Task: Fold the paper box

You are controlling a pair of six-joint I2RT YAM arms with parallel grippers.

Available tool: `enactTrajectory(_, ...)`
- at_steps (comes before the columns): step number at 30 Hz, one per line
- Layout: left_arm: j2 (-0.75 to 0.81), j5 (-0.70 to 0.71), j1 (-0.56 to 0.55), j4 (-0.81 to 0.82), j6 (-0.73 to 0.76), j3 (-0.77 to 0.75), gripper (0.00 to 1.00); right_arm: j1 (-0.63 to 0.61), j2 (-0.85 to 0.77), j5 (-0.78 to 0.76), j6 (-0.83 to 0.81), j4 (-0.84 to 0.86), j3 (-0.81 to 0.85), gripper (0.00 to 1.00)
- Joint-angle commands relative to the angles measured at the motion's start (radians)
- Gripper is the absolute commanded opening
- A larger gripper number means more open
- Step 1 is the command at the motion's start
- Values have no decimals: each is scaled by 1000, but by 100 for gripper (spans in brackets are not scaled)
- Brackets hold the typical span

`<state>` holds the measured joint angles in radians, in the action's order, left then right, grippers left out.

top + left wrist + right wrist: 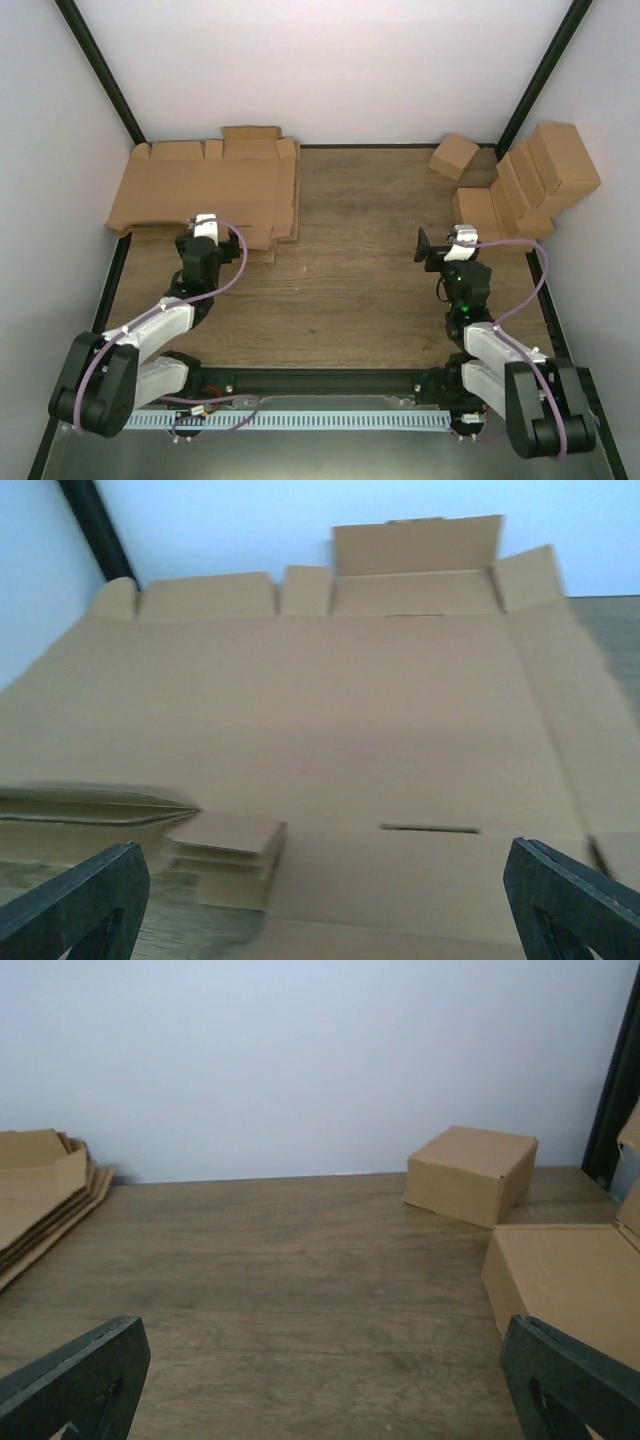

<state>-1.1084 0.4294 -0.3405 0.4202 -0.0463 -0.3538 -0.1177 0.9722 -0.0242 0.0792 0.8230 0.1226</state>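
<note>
The paper box is in view as unfolded flat cardboard. A stack of large flat brown cardboard sheets (205,185) with flaps and notched edges lies at the back left. My left gripper (206,218) hovers over the stack's near edge, open. In the left wrist view its dark fingertips (75,900) stand far apart over the top sheet (320,710), with nothing between them. My right gripper (447,240) hangs open over bare wood at the right, and its fingertips (570,1380) are spread wide and empty.
A small cube-like carton (453,155) (470,1173) sits at the back right. Several folded brown cartons (530,180) lean in a row against the right wall, the nearest (570,1280) just right of my right gripper. Black frame posts (100,70) stand at both back corners.
</note>
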Motion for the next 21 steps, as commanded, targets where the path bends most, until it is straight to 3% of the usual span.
enactTrajectory(1, -68, -11, 86, 213, 43, -14, 100, 62, 79, 64, -27, 162, -18, 100)
enactTrajectory(9, -257, -147, 232, 524, 80, 68, 100, 124, 332, 146, -22, 356, 31, 100)
enactTrajectory(15, -353, -199, 249, 660, 122, 77, 100, 134, 562, 225, -67, 470, 90, 100)
enactTrajectory(17, -382, -221, 271, 637, 102, 49, 100, 133, 555, 233, -76, 393, 123, 100)
enactTrajectory(21, -436, -276, 323, 696, 56, 58, 100, 132, 560, 200, -62, 400, 126, 100)
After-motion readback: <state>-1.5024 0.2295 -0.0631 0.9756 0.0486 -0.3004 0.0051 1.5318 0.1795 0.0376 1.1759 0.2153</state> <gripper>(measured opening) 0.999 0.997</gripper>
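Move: The stack of flat box sheets has its middle about 24 cm ahead of my left hand, 6 cm to its left and 13 cm below. The folded tabs at its near edge are closer, roughly 9 cm ahead, 8 cm left and 12 cm down. From my right hand the stack lies some 75 cm left and 26 cm ahead; a folded box stands about 19 cm ahead and 16 cm right, and a small box 42 cm ahead and 15 cm right, both some 15 cm lower. I swing my left hand about 6 cm left and some 4 cm forward, towards the near-edge tabs of the flat stack, then let it sink 3 cm or so, its fingertips tilting up slightly. Meanwhile I lower my right hand about 6 cm, and ease it 5 cm forward above bare table, left of the folded box. Both grippers stay wide open and empty. ##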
